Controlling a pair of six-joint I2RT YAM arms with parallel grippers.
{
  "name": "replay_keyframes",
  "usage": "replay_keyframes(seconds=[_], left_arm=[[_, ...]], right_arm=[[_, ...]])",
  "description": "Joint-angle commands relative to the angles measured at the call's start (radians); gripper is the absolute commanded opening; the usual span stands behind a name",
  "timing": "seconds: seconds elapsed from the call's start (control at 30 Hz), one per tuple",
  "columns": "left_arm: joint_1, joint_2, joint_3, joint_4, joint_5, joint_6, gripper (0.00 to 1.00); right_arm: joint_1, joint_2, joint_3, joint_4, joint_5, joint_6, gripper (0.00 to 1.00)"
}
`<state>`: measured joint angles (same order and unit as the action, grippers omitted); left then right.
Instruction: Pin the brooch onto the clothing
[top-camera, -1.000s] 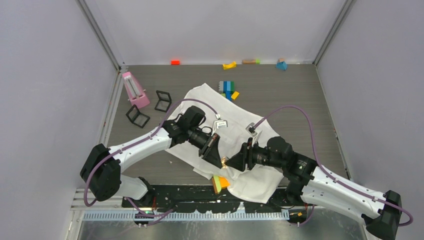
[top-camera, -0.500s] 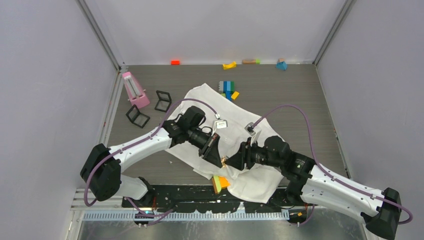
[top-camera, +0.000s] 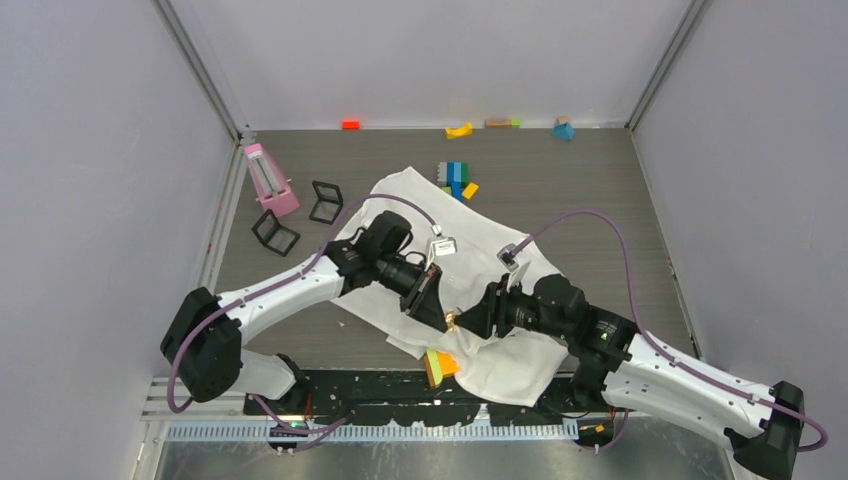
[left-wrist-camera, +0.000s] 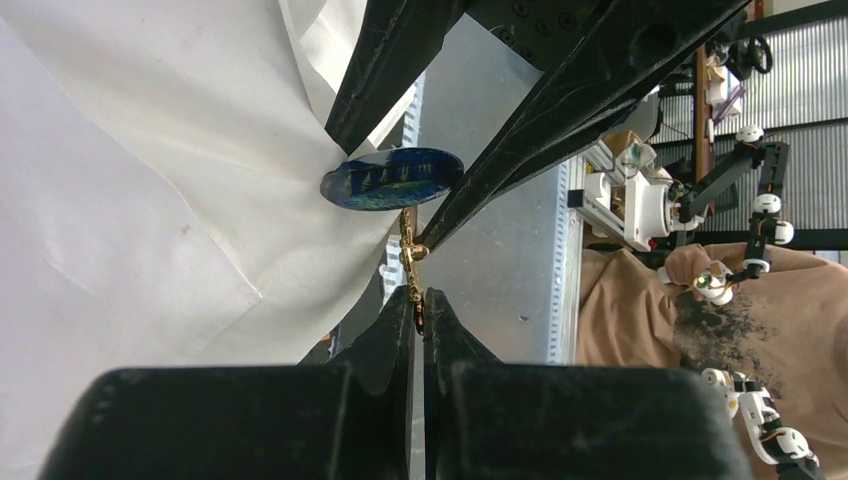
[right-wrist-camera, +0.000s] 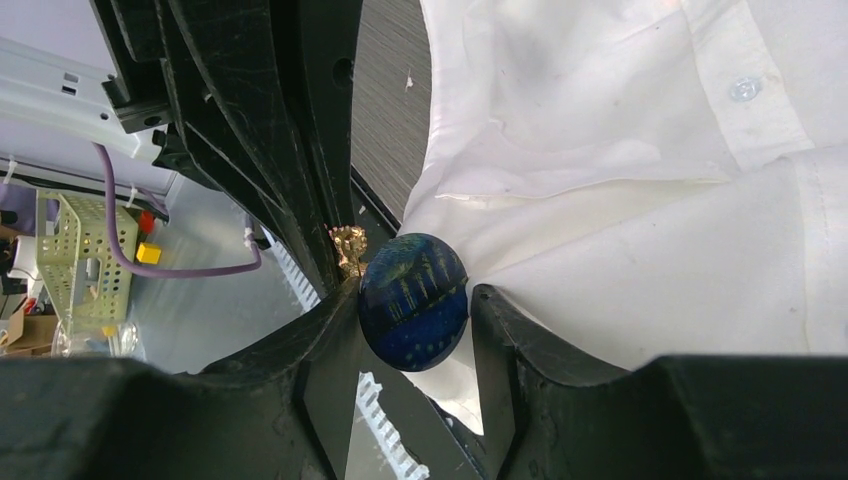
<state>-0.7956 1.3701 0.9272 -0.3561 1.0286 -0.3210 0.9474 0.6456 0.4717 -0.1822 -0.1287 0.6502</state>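
Note:
The white shirt lies crumpled on the table between both arms. The brooch is held just above the shirt's near part, where the two grippers meet. In the left wrist view its dark-blue disc sits between my right gripper's fingers, and its gold part hangs below the disc. My left gripper is shut on that gold part. In the right wrist view my right gripper is partly open around the blue disc, with the shirt and a button behind it.
A pink object and two black-framed cubes stand at the left. Coloured blocks lie beside the shirt's far edge, and more lie along the back wall. A yellow-green block sits at the table's near edge.
The right wrist has shifted a little, first left and then slightly back right. Both grippers stay together at the brooch over the shirt.

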Motion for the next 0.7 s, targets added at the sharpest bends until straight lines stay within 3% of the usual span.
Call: replay_keyframes(seconds=[0.0, 0.2, 0.27, 0.37, 0.43, 0.57, 0.67], left_arm=[[-0.036, -0.002, 0.037, -0.080, 0.053, 0.044, 0.00], [-0.036, 0.014, 0.064, -0.134, -0.042, 0.062, 0.03], [-0.034, 0.013, 0.069, -0.144, -0.076, 0.065, 0.18], [-0.024, 0.003, 0.079, -0.155, -0.123, 0.066, 0.56], [-0.009, -0.016, 0.094, -0.171, -0.165, 0.078, 0.73], [0.056, -0.060, 0.142, -0.190, -0.258, 0.101, 0.95], [0.109, -0.069, 0.191, -0.149, -0.382, 0.086, 1.00]], right_arm=[[-0.017, -0.005, 0.016, 0.011, 0.144, -0.019, 0.49], [-0.018, -0.027, 0.070, -0.011, 0.097, -0.021, 0.67], [-0.018, -0.037, 0.104, -0.038, 0.109, -0.022, 0.70], [-0.018, -0.036, 0.170, -0.120, 0.194, -0.037, 0.73], [-0.019, -0.012, 0.241, -0.202, 0.287, -0.045, 0.76], [-0.057, 0.093, 0.406, -0.422, 0.513, -0.016, 0.83], [-0.196, 0.182, 0.477, -0.522, 0.522, 0.019, 0.85]])
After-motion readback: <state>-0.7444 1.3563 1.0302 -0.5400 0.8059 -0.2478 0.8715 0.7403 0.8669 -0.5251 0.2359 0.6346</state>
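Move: The brooch is already between the hands: its disc sits in the right fingers, and its middle is about 2 cm to the right of the left hand, 1 cm ahead and level. The clothing lies some 5 cm below, its middle about 6 cm ahead of the left hand and 1 cm to its right. The toy block is roughly 7 cm back from that hand and 1 cm to its left. Both hands open and release the brooch, the left withdrawing forward 4 cm, the right up and forward 8. ##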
